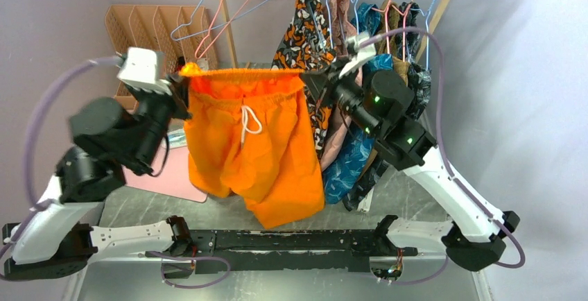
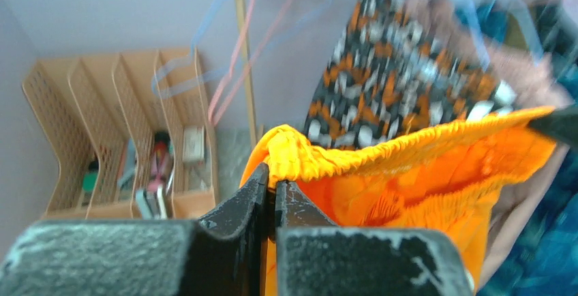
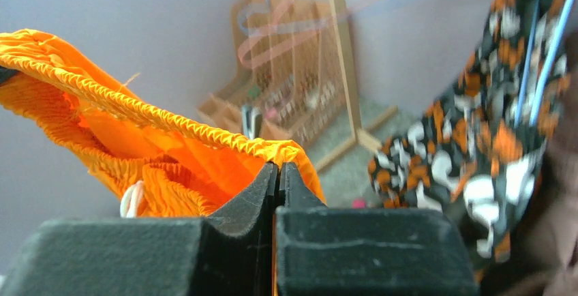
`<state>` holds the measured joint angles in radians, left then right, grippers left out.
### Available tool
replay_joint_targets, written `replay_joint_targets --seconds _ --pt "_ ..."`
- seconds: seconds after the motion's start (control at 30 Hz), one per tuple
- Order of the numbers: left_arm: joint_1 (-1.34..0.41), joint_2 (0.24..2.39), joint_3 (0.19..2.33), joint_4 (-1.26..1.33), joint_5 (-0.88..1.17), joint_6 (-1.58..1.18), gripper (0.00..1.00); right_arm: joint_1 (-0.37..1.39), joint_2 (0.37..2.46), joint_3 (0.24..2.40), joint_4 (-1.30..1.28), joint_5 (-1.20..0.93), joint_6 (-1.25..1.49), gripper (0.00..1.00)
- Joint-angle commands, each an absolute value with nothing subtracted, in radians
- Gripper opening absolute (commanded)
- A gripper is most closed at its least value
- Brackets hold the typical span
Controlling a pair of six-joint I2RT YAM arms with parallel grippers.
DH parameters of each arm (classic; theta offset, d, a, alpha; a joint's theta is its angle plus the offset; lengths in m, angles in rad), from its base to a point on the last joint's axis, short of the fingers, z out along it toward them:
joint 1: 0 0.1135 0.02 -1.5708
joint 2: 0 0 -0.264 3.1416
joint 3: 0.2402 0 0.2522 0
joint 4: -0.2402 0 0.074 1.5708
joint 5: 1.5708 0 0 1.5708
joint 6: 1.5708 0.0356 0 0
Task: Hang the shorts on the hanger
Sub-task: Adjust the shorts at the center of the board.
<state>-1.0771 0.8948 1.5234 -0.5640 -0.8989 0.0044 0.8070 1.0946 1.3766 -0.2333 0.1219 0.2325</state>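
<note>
The bright orange shorts (image 1: pixel 256 148) hang in the air above the table, waistband stretched flat between the two grippers and the white drawstring facing the camera. My left gripper (image 1: pixel 182 82) is shut on the waistband's left corner (image 2: pixel 293 153). My right gripper (image 1: pixel 308 79) is shut on the right corner (image 3: pixel 293 151). In both wrist views the jaws pinch bunched orange fabric. The thin pink wire hanger (image 1: pixel 239 11) hangs behind the shorts at the back left, beside a light-blue one, also blurred in the left wrist view (image 2: pixel 234 64).
A clothes rack with several garments, including an orange-black-white patterned one (image 1: pixel 305 30), stands right behind the right gripper. A tan mesh organizer (image 1: pixel 149 27) sits at the back left. A pink flat sheet (image 1: pixel 163 173) lies on the table under the left arm.
</note>
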Motion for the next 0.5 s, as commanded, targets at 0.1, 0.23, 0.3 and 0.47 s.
replay_joint_targets --seconds 0.1,0.23,0.3,0.47 --pt "-1.071 1.003 2.045 -0.407 -0.851 0.212 0.07 0.8 1.169 1.774 -0.167 0.083 0.135 0.0" --pt "-1.071 0.914 1.917 -0.363 -0.823 0.19 0.07 0.8 1.148 1.699 -0.15 0.08 0.149 0.0" --pt "-1.071 0.837 1.752 -0.315 -0.84 0.175 0.07 0.799 1.128 1.602 -0.136 0.108 0.165 0.0" --pt "-1.071 0.722 1.414 -0.355 -0.912 0.066 0.07 0.799 1.1 1.354 -0.104 0.145 0.219 0.0"
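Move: Both grippers already pinch the orange shorts' waistband, one at each end; the middle of the shorts hangs some 12 cm right of the left hand and 12 cm left of the right hand, about 15 cm lower. The empty hangers are roughly 30 cm straight ahead of the left hand and 5 cm above it; the clipboard is 3 cm ahead, 14 cm to its left and 46 cm down. The camouflage shorts hang about 20 cm straight ahead of the right hand, 15 cm lower. Shake the shorts out with both arms together: whip the grippers up about 15 cm, easing slightly back and tipping the fingers up some 15 degrees, the left hand also drifting outward to the left. Then reverse and start down again, dropping roughly 7 to 9 cm and partly levelling the wrists. Keep both pinches shut and the waistband spread between them. ##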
